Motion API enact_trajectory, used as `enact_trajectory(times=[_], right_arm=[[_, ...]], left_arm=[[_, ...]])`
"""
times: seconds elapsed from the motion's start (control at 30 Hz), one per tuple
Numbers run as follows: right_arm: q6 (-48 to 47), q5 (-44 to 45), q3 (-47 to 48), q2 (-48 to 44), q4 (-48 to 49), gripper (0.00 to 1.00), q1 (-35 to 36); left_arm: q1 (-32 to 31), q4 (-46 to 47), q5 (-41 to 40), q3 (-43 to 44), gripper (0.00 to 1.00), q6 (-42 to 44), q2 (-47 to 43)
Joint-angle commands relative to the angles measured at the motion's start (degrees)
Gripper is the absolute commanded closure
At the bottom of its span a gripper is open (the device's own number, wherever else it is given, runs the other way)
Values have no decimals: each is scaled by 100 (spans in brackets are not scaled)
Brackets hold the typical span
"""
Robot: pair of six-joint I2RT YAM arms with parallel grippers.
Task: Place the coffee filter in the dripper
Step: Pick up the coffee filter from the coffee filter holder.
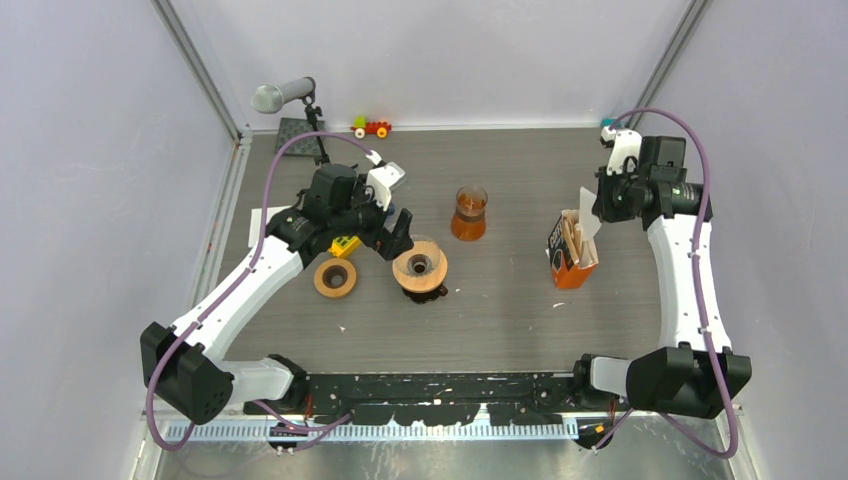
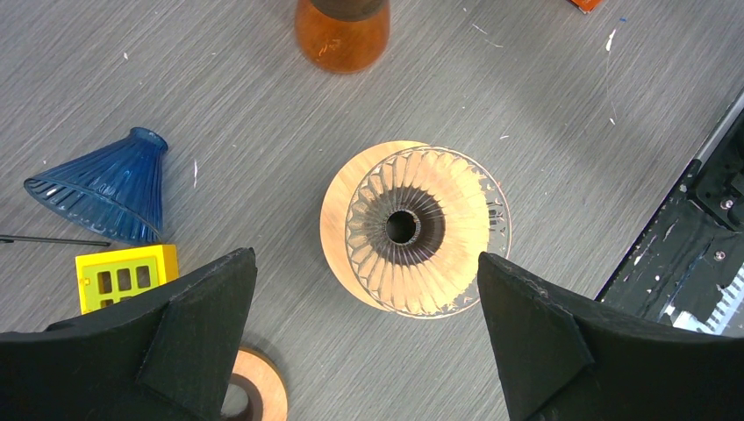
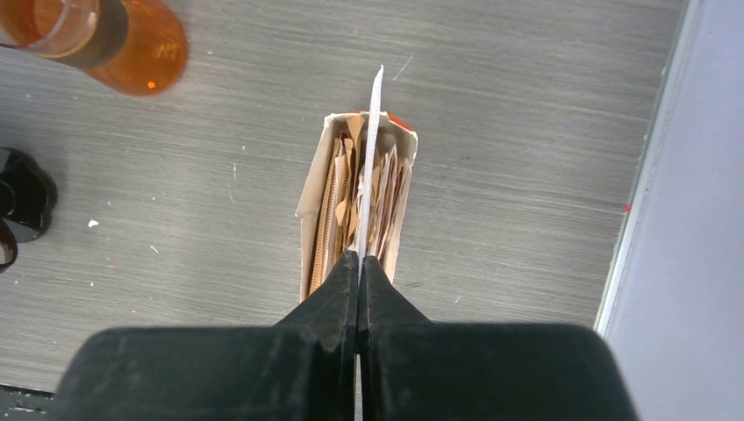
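Observation:
The dripper (image 1: 419, 264), a clear ribbed glass cone on a round wooden base, stands left of the table's middle. My left gripper (image 1: 392, 238) hovers just above it and is open. In the left wrist view the dripper (image 2: 456, 210) lies between and beyond the spread fingers of that gripper (image 2: 364, 256), which hold nothing. My right gripper (image 1: 603, 205) is shut on a white coffee filter (image 1: 588, 228). In the right wrist view the filter (image 3: 373, 149) stands edge-on from the shut gripper (image 3: 360, 257), over the filter box (image 3: 320, 175) full of brown filters.
An amber glass carafe (image 1: 469, 213) stands between the arms. A wooden ring (image 1: 335, 277) and a yellow block (image 1: 345, 245) lie left of the dripper, beside a blue ribbed glass cone (image 2: 105, 184). A microphone (image 1: 283, 95) and toy car (image 1: 371, 127) sit at the back.

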Motion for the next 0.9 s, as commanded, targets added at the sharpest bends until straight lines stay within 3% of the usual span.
enact_trajectory(times=[0.0, 0.3, 0.57, 0.87], right_arm=[[-45, -106, 360, -249, -192, 100, -21], [-18, -266, 558, -276, -328, 100, -23], [-264, -2147, 1248, -570, -625, 100, 127], [-676, -2712, 1194, -721, -189, 100, 2296]], left_arm=[[17, 194, -26, 210, 1, 73, -43], [20, 159, -29, 329, 1, 100, 48], [9, 162, 597, 804, 1, 215, 158], [-175, -99, 1543, 1577, 1, 510, 275]])
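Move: The clear dripper, sitting on the tape roll on the dark mug, is about 34 cm to the left of the right hand, which already pinches the coffee filter. It lies some 5 cm nearer the base and 11 cm lower. The filter box stands nearly under that hand, 2 cm to its left and 16 cm down; the carafe is about 23 cm left, 7 cm ahead and 16 cm down. From the left hand the dripper is roughly 4 cm right, 1 cm back and 10 cm below. Still pinching the coffee filter between shut fingers, the right hand first rises a little above the filter box. It then swings left towards the dripper while climbing: about 14 cm left, 11 cm up and 5 cm back, turning some 35 degrees counter-clockwise as its fingers tip up. The empty left hand, fingers still wide open, lifts about 7 cm away from the dripper and eases 3 cm right. ##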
